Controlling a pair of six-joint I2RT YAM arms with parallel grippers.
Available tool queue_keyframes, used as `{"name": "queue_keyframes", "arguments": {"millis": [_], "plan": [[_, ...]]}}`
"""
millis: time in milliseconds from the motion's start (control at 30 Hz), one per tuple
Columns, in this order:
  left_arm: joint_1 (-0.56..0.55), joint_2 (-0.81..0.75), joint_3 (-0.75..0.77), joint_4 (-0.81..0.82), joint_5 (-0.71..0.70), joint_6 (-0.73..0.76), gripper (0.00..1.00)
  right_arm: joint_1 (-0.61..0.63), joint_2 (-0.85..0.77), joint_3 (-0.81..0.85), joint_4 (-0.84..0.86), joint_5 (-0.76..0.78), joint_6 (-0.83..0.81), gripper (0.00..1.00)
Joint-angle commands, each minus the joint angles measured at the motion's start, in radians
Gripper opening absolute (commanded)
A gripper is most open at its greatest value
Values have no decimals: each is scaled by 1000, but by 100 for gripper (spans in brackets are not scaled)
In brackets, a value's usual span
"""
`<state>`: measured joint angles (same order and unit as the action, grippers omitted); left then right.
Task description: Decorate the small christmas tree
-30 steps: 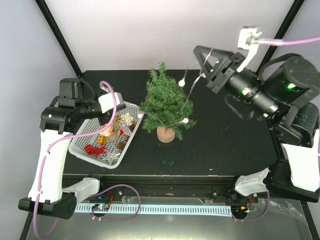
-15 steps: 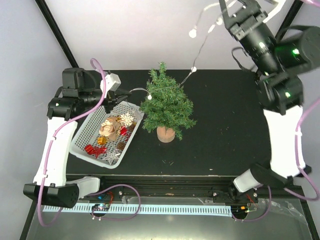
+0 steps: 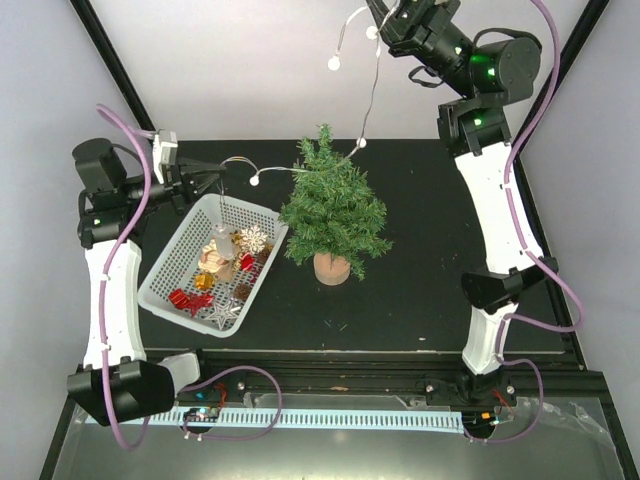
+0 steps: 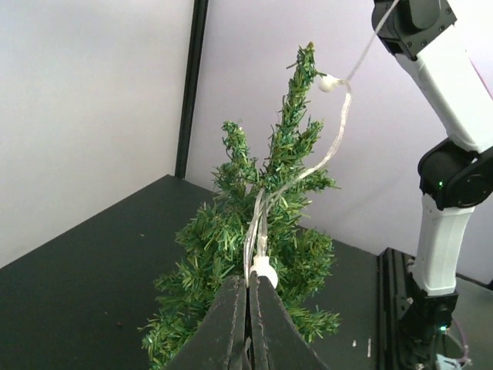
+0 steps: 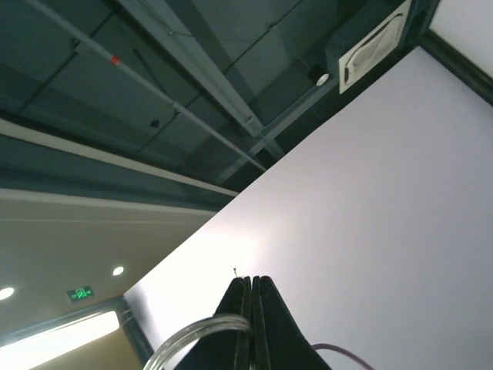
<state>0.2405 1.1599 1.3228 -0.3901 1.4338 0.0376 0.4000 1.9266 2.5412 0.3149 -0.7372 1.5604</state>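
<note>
The small christmas tree (image 3: 331, 207) stands mid-table on its tan wooden base (image 3: 331, 267). A clear light string with white bulbs (image 3: 362, 143) runs from my left gripper (image 3: 222, 168), across the tree's top, up to my right gripper (image 3: 383, 14). The left gripper (image 4: 249, 281) is shut on the wire just below a white bulb (image 4: 263, 271), with the tree (image 4: 266, 239) right behind it. High above the table, the right gripper (image 5: 252, 280) points at the ceiling, shut on a loop of the clear wire (image 5: 192, 338).
A white mesh basket (image 3: 160, 283) left of the tree holds several ornaments, among them a red bow (image 3: 188, 299) and a silver star (image 3: 222, 312). Black frame posts rise at the back corners. The right arm (image 4: 447, 116) stands tall to the right of the tree.
The right arm swung upward and leftward, lifting its end of the light string high over the tree. The left arm drew back left with its end, stretching the string across the treetop.
</note>
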Motion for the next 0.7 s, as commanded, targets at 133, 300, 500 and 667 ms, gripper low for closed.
{"name": "queue_keyframes", "arguments": {"millis": [133, 300, 500, 667], "plan": [[54, 5, 11, 454, 125, -424, 1, -7, -22, 49, 191, -47, 105, 1], [59, 7, 68, 477, 143, -452, 2, -8, -49, 11, 218, -54, 105, 1], [74, -4, 116, 660, 59, -655, 1, -7, -71, -1, 223, -37, 82, 1], [82, 39, 198, 854, -117, -860, 1, -10, -107, -54, 223, -4, 52, 1]]}}
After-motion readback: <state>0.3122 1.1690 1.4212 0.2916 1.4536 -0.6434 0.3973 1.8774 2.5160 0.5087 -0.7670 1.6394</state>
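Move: The left hand grips one stretch of the light string, and the tree's middle lies about 21 cm to its right, some 4 cm farther out and 21 cm lower. The basket of ornaments is roughly 10 cm to the left hand's left, 4 cm ahead and 41 cm below. From the right hand, which holds the string's other part very high, the tree's middle is some 5 cm left, about level fore and aft, and close to 50 cm down. Up goes the left hand, slowly at first and then faster, some 9 cm in all, keeping its shut fingers on the string while staying on the left side of the tree. The right hand, high over the tree, first draws back about 5 cm, rising a little and easing right with a slight wrist tilt, then halts and keeps its pinch on the other part of the string. ##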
